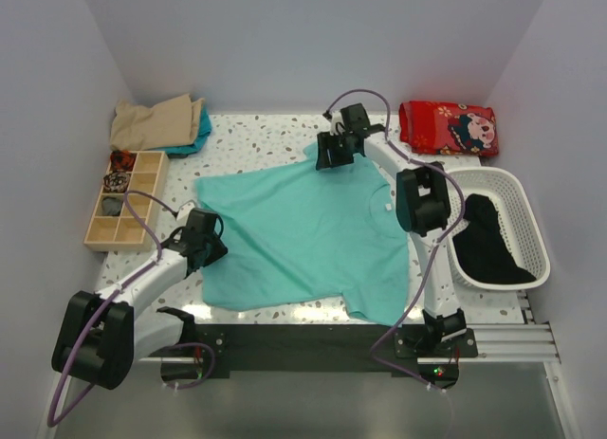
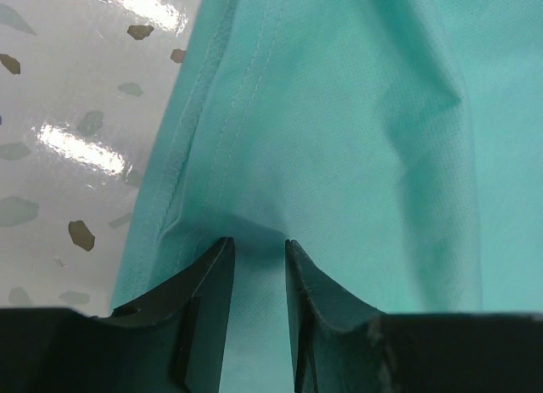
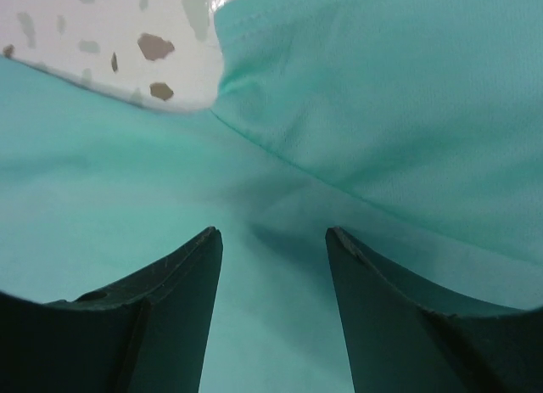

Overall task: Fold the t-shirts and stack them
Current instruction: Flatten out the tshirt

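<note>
A teal-green t-shirt (image 1: 303, 235) lies spread flat on the speckled table, neck toward the right. My left gripper (image 1: 214, 247) sits at the shirt's left edge. In the left wrist view its fingers (image 2: 259, 244) stand narrowly open, tips down on the fabric (image 2: 356, 138) beside the stitched hem. My right gripper (image 1: 334, 157) is over the shirt's far edge. In the right wrist view it (image 3: 273, 233) is about half open above the cloth (image 3: 399, 96), nothing pinched. A tan shirt (image 1: 152, 121) lies folded at the back left. A black one (image 1: 484, 240) lies in the basket.
A wooden compartment tray (image 1: 123, 197) with small items stands left of the shirt. A white basket (image 1: 520, 188) sits at the right edge. A red patterned cloth (image 1: 446, 126) lies folded at the back right. White walls close in the table on three sides.
</note>
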`<state>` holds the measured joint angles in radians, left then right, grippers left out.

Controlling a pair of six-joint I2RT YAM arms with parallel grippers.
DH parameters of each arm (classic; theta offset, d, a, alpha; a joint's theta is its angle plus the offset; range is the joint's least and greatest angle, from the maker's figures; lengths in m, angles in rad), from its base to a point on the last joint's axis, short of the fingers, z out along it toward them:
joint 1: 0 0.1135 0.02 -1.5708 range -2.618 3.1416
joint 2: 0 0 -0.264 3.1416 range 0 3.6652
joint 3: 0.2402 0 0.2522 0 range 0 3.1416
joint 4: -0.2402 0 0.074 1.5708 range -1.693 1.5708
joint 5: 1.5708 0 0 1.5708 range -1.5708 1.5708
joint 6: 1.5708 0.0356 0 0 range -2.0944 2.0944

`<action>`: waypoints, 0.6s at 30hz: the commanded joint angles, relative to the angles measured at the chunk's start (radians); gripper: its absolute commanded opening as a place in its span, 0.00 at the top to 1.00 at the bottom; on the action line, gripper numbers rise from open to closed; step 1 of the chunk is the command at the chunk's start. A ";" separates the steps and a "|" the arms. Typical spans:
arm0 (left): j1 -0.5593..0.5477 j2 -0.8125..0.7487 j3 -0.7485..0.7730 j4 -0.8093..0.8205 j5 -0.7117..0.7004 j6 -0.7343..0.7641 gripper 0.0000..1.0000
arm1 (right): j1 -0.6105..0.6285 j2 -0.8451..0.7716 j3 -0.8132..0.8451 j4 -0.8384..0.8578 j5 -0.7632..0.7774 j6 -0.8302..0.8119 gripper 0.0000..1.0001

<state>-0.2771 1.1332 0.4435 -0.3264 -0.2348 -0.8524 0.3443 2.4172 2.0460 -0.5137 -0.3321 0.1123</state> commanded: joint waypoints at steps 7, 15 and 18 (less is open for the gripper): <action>-0.025 0.013 -0.042 -0.125 0.051 -0.005 0.64 | -0.065 0.193 0.186 -0.072 0.111 0.035 0.41; -0.057 0.030 -0.028 -0.172 0.003 -0.043 0.60 | -0.130 0.227 0.258 -0.085 0.142 0.115 0.38; -0.057 0.043 -0.022 -0.162 0.005 -0.034 0.60 | -0.128 0.215 0.241 -0.082 0.091 0.101 0.38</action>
<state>-0.3279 1.1336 0.4480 -0.3454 -0.2379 -0.8799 0.2443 2.5942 2.3074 -0.5240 -0.2993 0.2100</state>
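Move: The t-shirt's far sleeve lies about 6 cm straight ahead of my right fingertips and a centimetre or so below them. The t-shirt's tag is some 14 cm back and 16 cm to their right, and the red packet about 9 cm ahead and 34 cm to their right. My left fingertips rest on the near-left part of the t-shirt, with that same sleeve roughly 34 cm ahead and 30 cm to the right of them. With my right fingertips pressed down on the t-shirt and still parted, I drag the cloth forward about 7 cm and to the right some 4 to 5 cm, sliding up over it to the sleeve seam and turning the hand about 10 degrees clockwise. My left fingertips stay down on the near-left cloth and give about a centimetre to the right. ##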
